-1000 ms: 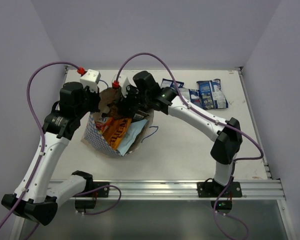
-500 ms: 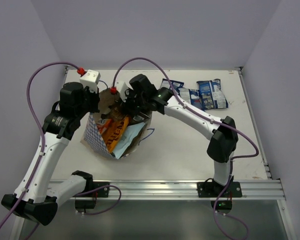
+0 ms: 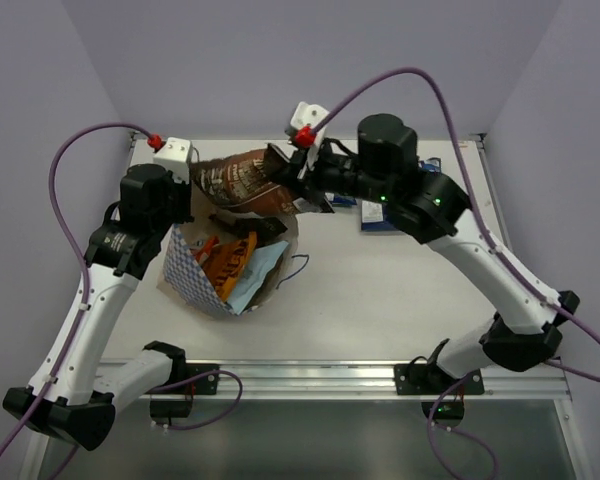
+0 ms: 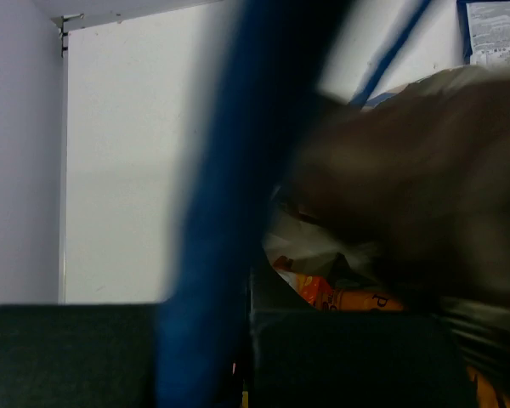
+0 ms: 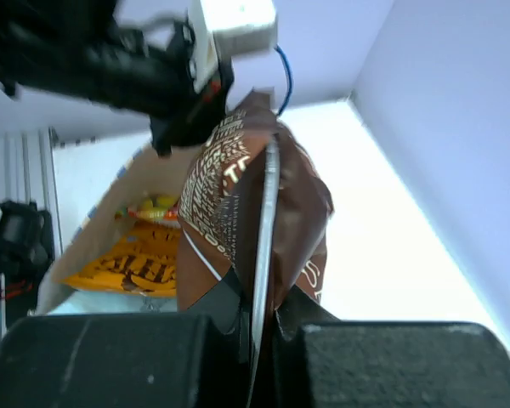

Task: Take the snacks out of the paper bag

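The paper bag (image 3: 195, 275) stands at the table's left with its mouth open. My left gripper (image 3: 187, 196) is shut on the bag's far rim by the blue cord handle (image 4: 238, 170), which blurs across the left wrist view. My right gripper (image 3: 288, 182) is shut on a dark brown packet (image 3: 238, 180) and holds it in the air above the bag's mouth. The right wrist view shows the packet's seam (image 5: 255, 212) pinched between the closed jaws of that gripper (image 5: 259, 297). Orange packets (image 3: 230, 262) and a light blue one (image 3: 263, 268) lie inside the bag.
Dark blue packets lie on the table at the back right, one (image 3: 378, 216) partly hidden under my right arm and another (image 3: 435, 166) behind it. The bag's other cord handle (image 3: 298, 265) trails on the table. Walls close the table on three sides.
My right gripper has come up and to the right out of the bag with the dark brown packet in it. The left gripper has kept its hold on the bag's rim.
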`<state>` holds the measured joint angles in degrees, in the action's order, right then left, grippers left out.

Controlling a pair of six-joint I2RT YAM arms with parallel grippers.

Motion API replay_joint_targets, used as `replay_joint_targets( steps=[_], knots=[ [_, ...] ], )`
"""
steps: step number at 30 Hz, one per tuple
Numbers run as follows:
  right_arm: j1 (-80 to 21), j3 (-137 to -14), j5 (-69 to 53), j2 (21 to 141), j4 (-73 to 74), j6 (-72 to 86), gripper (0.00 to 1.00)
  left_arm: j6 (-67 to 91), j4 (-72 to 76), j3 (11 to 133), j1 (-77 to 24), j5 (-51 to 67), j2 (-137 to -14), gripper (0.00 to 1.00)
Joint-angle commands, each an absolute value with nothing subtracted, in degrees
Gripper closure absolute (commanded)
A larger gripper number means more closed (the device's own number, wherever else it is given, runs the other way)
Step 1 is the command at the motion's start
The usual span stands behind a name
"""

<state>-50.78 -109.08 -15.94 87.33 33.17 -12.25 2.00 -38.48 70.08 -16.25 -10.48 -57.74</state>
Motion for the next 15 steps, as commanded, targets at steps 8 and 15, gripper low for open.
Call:
replay_joint_targets(
  steps=[8, 15],
  knots=[
    [-35.97, -98.72, -2.73, 66.64, 19.08, -1.78, 1.0, 4.13, -34.63, 72.51, -16.52, -15.12, -58.71, 1.0],
    [-23.3, -84.65, 3.95, 60.38, 17.05, 6.66, 1.0, 3.87, -34.54, 72.77, -16.52, -15.29, -58.45, 1.0]
  ],
)
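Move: The chip bag is already in the right fingers. The middle blue packet, where it is headed, lies about 19 cm ahead, 25 cm right and 37 cm below. The left blue packet is some 24 cm ahead and 14 cm right of the hand, at the same depth. The paper bag is level with it, about 13 cm left and 30 cm below. From the left hand, on the paper bag's rim, the middle packet is some 15 cm ahead, 46 cm right, 26 cm below. Right hand swings the held chip bag about 23 cm right towards the blue packets, turning some 40° clockwise. ##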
